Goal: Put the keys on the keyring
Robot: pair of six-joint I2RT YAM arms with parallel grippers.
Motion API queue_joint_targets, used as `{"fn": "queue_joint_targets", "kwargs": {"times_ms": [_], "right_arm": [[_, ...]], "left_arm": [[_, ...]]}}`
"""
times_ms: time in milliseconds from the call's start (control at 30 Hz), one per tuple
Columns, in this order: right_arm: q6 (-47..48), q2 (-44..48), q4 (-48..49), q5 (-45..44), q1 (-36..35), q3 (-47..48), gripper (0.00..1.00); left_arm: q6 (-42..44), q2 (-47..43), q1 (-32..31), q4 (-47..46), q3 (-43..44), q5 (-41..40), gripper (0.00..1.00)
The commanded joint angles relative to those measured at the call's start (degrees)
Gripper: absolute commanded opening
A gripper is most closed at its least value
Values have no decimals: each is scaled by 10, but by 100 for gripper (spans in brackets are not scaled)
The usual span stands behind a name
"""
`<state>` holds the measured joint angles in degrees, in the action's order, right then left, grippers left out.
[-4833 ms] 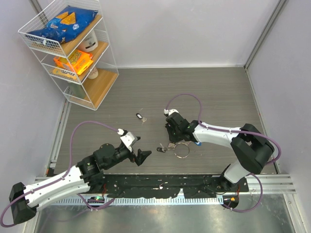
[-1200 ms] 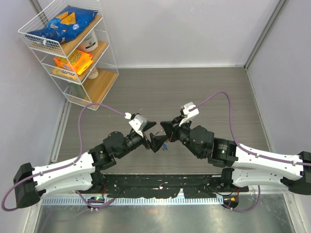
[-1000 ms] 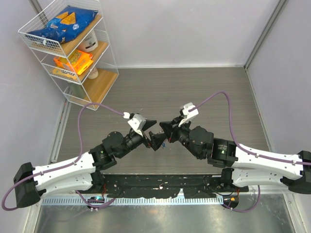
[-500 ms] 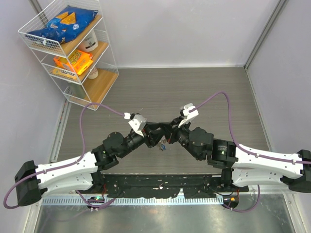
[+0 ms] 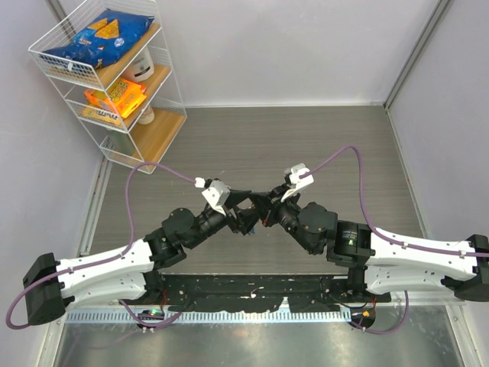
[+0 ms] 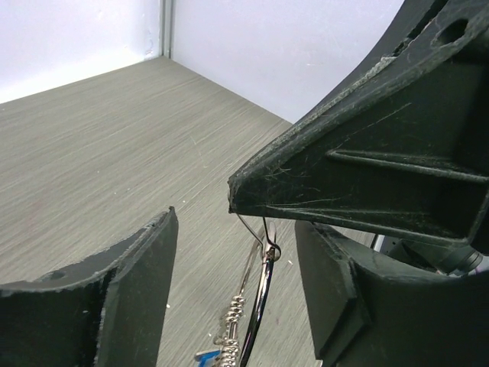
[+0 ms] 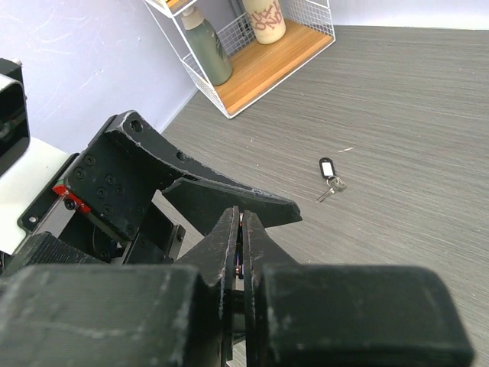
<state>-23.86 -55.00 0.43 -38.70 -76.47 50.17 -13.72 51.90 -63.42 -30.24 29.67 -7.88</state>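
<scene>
My right gripper (image 7: 239, 219) is shut on the keyring (image 6: 263, 287), a thin wire loop that hangs below its fingertips above the table. On the loop's lower part hang small silvery keys with a blue tag (image 6: 221, 348). My left gripper (image 6: 237, 229) is open, its two fingers on either side of the ring and apart from it. In the top view the left gripper (image 5: 246, 219) and right gripper (image 5: 263, 208) meet tip to tip at mid-table. Another key with a dark-framed tag (image 7: 328, 172) lies flat on the table beyond them.
A white wire rack (image 5: 114, 84) with snack bags and jars stands at the back left; its lower shelf with a bottle (image 7: 205, 42) shows in the right wrist view. Grey walls enclose the wood-grain table (image 5: 344, 153).
The left gripper has moved right until its fingers straddle the right gripper's tips and the hanging ring. The right arm has lifted the ring.
</scene>
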Motion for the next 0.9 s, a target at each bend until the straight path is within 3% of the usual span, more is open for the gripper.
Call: {"fn": "queue_joint_targets", "kwargs": {"times_ms": [0, 167, 200, 267, 500, 733, 867], "right_arm": [[5, 9, 46, -22, -6, 25, 6], [3, 5, 46, -21, -8, 26, 6], [3, 5, 46, -22, -9, 26, 6], [2, 7, 48, -23, -9, 23, 6], [-4, 17, 36, -13, -12, 18, 6], [2, 53, 7, 5, -12, 20, 54], [8, 53, -61, 31, -12, 64, 60]], "left_arm": [[-1, 1, -3, -41, -1, 3, 64], [0, -2, -3, -48, -5, 9, 43], [1, 0, -2, -47, -4, 12, 34], [2, -3, -3, -44, -3, 9, 0], [11, -21, -2, -47, -16, 7, 0], [34, -44, -2, -21, -16, 26, 0], [50, -58, -3, 5, -15, 51, 0]]}}
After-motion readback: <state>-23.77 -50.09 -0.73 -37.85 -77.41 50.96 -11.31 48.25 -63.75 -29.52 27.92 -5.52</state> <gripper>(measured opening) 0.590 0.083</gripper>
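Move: The keyring hangs down from the right hand's shut fingertips, its middle about 4 cm below and 1 cm back and left of them. Its wire already runs between the left hand's open fingers, the middle about level ahead, 1 cm to the right and 2 cm below. The loose keys with the black tag lie on the table some 16 cm ahead, 9 cm left and 25 cm below the left hand. Almost on the spot, the left fingers close from well open and pinch the keyring's wire just under the right fingertips, the hand easing back about 1 cm. Only then do the right fingers open, letting go of the wire, and the right hand lifts about 3 cm, drifting right and slightly back, away from the ring. ##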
